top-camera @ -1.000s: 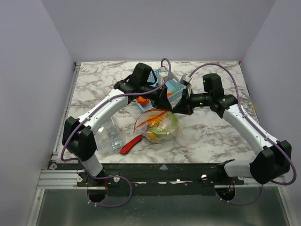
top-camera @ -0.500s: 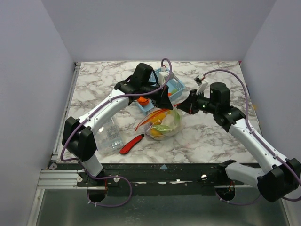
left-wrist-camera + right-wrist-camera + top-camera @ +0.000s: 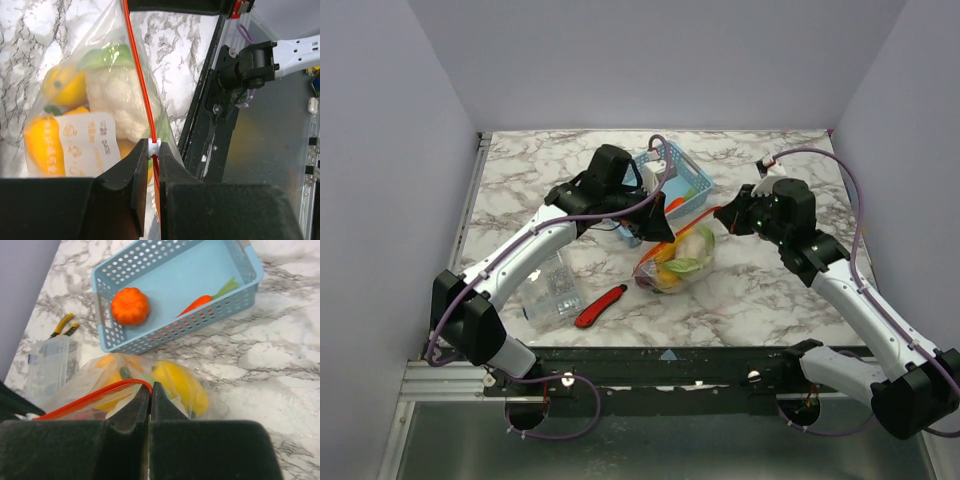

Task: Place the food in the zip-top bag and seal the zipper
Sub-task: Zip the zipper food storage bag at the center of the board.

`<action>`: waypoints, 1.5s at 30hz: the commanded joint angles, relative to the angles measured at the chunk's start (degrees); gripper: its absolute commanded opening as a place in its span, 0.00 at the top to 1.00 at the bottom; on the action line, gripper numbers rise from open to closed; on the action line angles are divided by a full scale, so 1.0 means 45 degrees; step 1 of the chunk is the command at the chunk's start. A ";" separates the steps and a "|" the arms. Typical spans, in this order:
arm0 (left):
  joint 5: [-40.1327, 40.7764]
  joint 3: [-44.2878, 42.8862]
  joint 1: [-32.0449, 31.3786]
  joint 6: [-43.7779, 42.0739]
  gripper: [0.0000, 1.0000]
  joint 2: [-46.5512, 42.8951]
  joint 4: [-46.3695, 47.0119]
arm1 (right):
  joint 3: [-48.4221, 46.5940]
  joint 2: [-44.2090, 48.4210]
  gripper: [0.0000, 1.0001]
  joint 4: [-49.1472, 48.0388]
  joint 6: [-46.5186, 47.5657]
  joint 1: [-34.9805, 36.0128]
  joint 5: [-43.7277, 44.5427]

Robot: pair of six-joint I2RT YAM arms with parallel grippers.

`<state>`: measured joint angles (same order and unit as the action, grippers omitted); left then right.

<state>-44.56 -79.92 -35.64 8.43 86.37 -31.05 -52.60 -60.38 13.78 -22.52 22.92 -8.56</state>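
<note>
The clear zip-top bag (image 3: 678, 262) hangs between my two grippers just above the table, holding yellow, white and green food (image 3: 112, 95). Its orange-red zipper (image 3: 137, 75) is stretched straight between them. My left gripper (image 3: 658, 228) is shut on the zipper's white slider (image 3: 155, 146), short of the bag's left end. My right gripper (image 3: 722, 214) is shut on the zipper's other end (image 3: 145, 385). An orange pumpkin (image 3: 130, 306) and a carrot (image 3: 200, 301) lie in the blue lattice basket (image 3: 235, 262).
The blue basket (image 3: 692, 178) stands just behind the bag. A red utility knife (image 3: 599, 306) and a rigid clear box (image 3: 550, 285) lie at the front left. Yellow-handled pliers (image 3: 65, 325) lie beyond the box.
The bag has shifted right and toward the right arm. Its mouth, open and looped a second ago, is now pulled into a straight line. The right gripper moved right, the left one slightly left along the strip.
</note>
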 commanded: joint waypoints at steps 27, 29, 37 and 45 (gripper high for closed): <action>0.0217 0.3057 0.0173 0.0782 0.56 -0.3116 -0.0529 | 0.0548 0.0819 1.00 0.0694 0.0350 -0.0347 0.4852; 0.0472 0.2963 0.0199 0.0866 0.51 -0.3261 -0.0344 | 0.0431 0.0785 1.00 0.0921 0.0226 -0.0349 0.5040; 0.2946 0.1920 0.0485 0.1018 0.44 -0.4174 0.0126 | -0.0346 0.1055 1.00 0.2523 -0.0392 -0.0349 0.6410; 0.3364 0.1701 0.0524 0.0589 0.44 -0.4460 0.0713 | -0.1066 0.2171 1.00 0.5249 -0.2488 -0.0357 0.7106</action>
<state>-32.73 -71.05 -33.47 12.47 67.09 -29.93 -53.78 -52.97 30.02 -27.18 21.63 18.70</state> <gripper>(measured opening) 0.561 0.006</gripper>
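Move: My left fingers already grip the slider; the zipper's free left end runs about 5 cm back and 5 cm left, slightly lower. The bagged food hangs level with that hand, some 4 cm right and 9 cm down. The blue basket is roughly 17 cm straight ahead, the red knife 11 cm back and 14 cm left, both about 12 cm lower. My right hand already holds the zipper's other end, with the slider 11 cm left, 6 cm back, about level. I draw the slider back and left with my left hand, sinking slightly, towards the zipper's free end, while my right hand keeps its pinch on the other end and pulls right. After roughly 6 cm I open my left fingers, let go, then lift that hand away forward and left. My right hand carries on right, about 10 cm in all, turning clockwise nearly 30 degrees. ##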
